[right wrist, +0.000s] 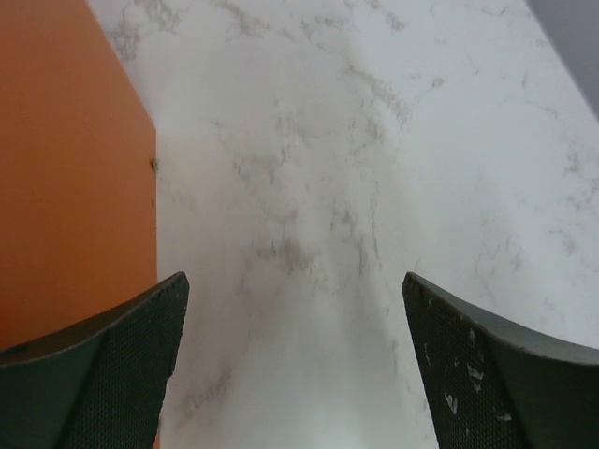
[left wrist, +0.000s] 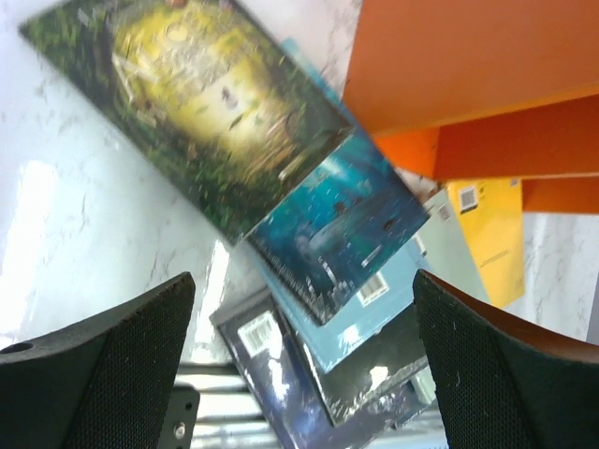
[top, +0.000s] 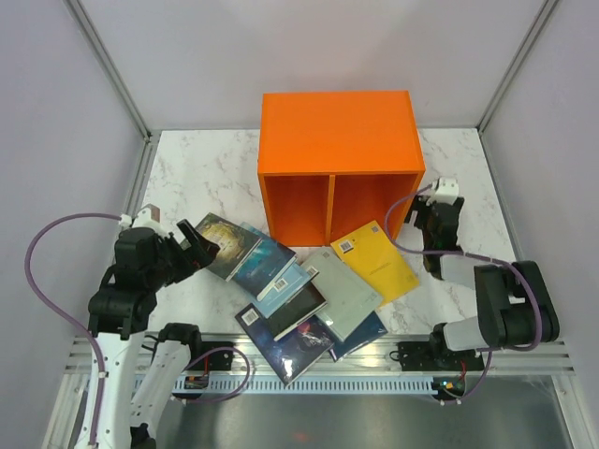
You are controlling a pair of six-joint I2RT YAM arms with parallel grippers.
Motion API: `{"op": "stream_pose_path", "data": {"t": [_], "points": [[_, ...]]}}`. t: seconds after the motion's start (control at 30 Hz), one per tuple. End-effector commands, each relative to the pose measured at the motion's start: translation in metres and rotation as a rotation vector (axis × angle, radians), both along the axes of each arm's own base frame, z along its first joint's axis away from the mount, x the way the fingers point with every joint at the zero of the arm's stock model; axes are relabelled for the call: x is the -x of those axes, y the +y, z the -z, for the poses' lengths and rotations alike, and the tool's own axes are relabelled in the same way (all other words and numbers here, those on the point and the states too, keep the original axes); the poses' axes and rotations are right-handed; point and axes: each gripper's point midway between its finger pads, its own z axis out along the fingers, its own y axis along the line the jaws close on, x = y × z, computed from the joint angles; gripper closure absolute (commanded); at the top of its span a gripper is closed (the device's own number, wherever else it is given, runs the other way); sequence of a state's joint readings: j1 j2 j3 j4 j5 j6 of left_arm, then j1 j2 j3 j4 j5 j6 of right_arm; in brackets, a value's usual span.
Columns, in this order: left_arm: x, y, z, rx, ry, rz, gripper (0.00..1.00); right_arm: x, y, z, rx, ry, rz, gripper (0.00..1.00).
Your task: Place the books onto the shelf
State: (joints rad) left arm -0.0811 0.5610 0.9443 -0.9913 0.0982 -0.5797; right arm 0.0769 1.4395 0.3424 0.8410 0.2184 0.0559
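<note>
Several books (top: 299,290) lie fanned and overlapping on the marble table in front of the orange shelf (top: 337,140), whose two cubbies face me. A yellow book (top: 374,260) and a pale grey-green one (top: 342,292) are on the right, with teal and dark ones on the left. My left gripper (top: 198,245) hovers open at the pile's left end; its wrist view shows a green-yellow cover (left wrist: 215,103), a teal book (left wrist: 337,224) and a dark blue-purple one (left wrist: 281,374) below the left gripper (left wrist: 301,276). My right gripper (top: 432,210) is open and holds nothing beside the shelf's right wall (right wrist: 75,187).
The marble table (top: 206,168) is boxed in by grey walls with metal corner posts (top: 112,65). A ribbed metal rail (top: 309,365) runs along the near edge under the arm bases. Only bare marble (right wrist: 374,140) lies under the right gripper (right wrist: 290,281).
</note>
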Motion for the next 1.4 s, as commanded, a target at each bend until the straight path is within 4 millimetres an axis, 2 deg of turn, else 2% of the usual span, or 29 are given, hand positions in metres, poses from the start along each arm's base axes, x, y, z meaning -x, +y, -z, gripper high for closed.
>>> {"op": "stream_pose_path", "data": {"t": [0.0,0.03,0.07,0.1,0.13,0.2,0.23,0.27,0.3,0.33,0.37,0.4,0.43,0.5,0.53,0.6,0.63,0.67,0.73,0.83,0.93,1.1,1.23,1.37], "points": [[0.028,-0.003,0.035,0.062,0.203,-0.046,0.00,-0.023,-0.022,-0.059,-0.019,0.075,0.184,0.02],[0.030,-0.004,0.037,0.070,0.211,-0.051,0.00,-0.016,-0.022,-0.053,0.000,0.169,0.183,0.02],[0.032,-0.004,0.041,0.078,0.221,-0.058,0.00,-0.025,-0.021,-0.081,-0.020,0.136,0.190,0.02],[0.033,-0.006,0.041,0.101,0.227,-0.070,0.00,-0.023,-0.023,-0.100,-0.046,0.112,0.215,0.02],[0.033,-0.007,0.043,0.112,0.231,-0.078,0.00,-0.013,-0.021,-0.101,-0.114,0.139,0.245,0.02],[0.037,-0.008,0.052,0.152,0.276,-0.126,0.00,-0.002,-0.019,-0.133,-0.230,0.072,0.288,0.02],[0.038,-0.009,0.056,0.169,0.288,-0.137,0.00,0.018,-0.022,-0.119,-0.342,0.127,0.388,0.02],[0.038,-0.011,0.061,0.187,0.298,-0.141,0.00,0.032,-0.036,-0.120,-0.386,0.115,0.503,0.02],[0.033,-0.019,0.070,0.232,0.306,-0.124,0.00,0.045,-0.039,-0.124,-0.442,0.105,0.547,0.02],[0.031,-0.023,0.075,0.254,0.313,-0.116,0.00,0.055,-0.035,-0.117,-0.476,0.141,0.547,0.02],[0.032,-0.027,0.089,0.275,0.344,-0.114,0.00,0.057,-0.020,-0.113,-0.522,0.176,0.477,0.02],[0.024,-0.035,0.088,0.325,0.329,-0.101,0.00,0.062,-0.011,-0.119,-0.552,0.174,0.427,0.02],[0.021,-0.038,0.090,0.346,0.329,-0.097,0.00,0.072,-0.006,-0.115,-0.560,0.222,0.416,0.02],[0.016,-0.039,0.101,0.373,0.336,-0.120,0.00,0.084,-0.001,-0.125,-0.600,0.235,0.410,0.02],[0.009,-0.040,0.101,0.382,0.314,-0.125,0.00,0.096,0.000,-0.120,-0.597,0.284,0.421,0.02],[0.005,-0.038,0.113,0.394,0.328,-0.161,0.00,0.104,0.009,-0.138,-0.610,0.281,0.355,0.02],[-0.003,-0.038,0.111,0.406,0.296,-0.163,0.00,0.113,0.012,-0.140,-0.608,0.309,0.341,0.02],[-0.005,-0.037,0.118,0.411,0.302,-0.173,0.00,0.116,0.014,-0.151,-0.613,0.299,0.318,0.02],[-0.017,-0.035,0.118,0.427,0.263,-0.190,0.00,0.133,0.023,-0.162,-0.627,0.314,0.260,0.02],[-0.026,-0.025,0.130,0.424,0.280,-0.235,0.00,0.155,0.033,-0.167,-0.650,0.338,0.203,0.02],[-0.034,-0.002,0.143,0.372,0.292,-0.316,0.00,0.169,0.036,-0.166,-0.647,0.359,0.179,0.02],[-0.038,0.031,0.162,0.269,0.307,-0.436,0.00,0.174,0.040,-0.165,-0.621,0.411,0.147,0.02],[-0.047,0.041,0.177,0.283,0.335,-0.477,0.00,0.176,0.042,-0.167,-0.611,0.433,0.128,0.02],[-0.059,0.058,0.180,0.299,0.296,-0.547,0.00,0.178,0.047,-0.158,-0.607,0.473,0.107,0.02]]}}
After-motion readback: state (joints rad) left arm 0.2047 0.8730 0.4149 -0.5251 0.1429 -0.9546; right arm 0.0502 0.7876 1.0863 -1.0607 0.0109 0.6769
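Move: The Alice book lies about 10 cm ahead of the left hand, nearly in line with it (1 cm to the right), and some 23 cm below. At the same depth, the ocean-blue book is 6 cm ahead and 10 cm right of that hand; the light-blue book is level with it, 16 cm right. The yellow book lies 14 cm back, 15 cm left and 8 cm below the right hand; from that hand the shelf's middle is level fore-and-aft, 24 cm left and 4 cm up. Over the Alice book's outer left edge the open left gripper comes down some 19 cm, first easing back and right, then swinging forward and left, tipping steeper and turning counter-clockwise until its fingers straddle that edge from above. From beside the shelf's right wall the empty, open right hand rises and backs off about 17 cm, its left side rolling up and its fingers tipping down. ##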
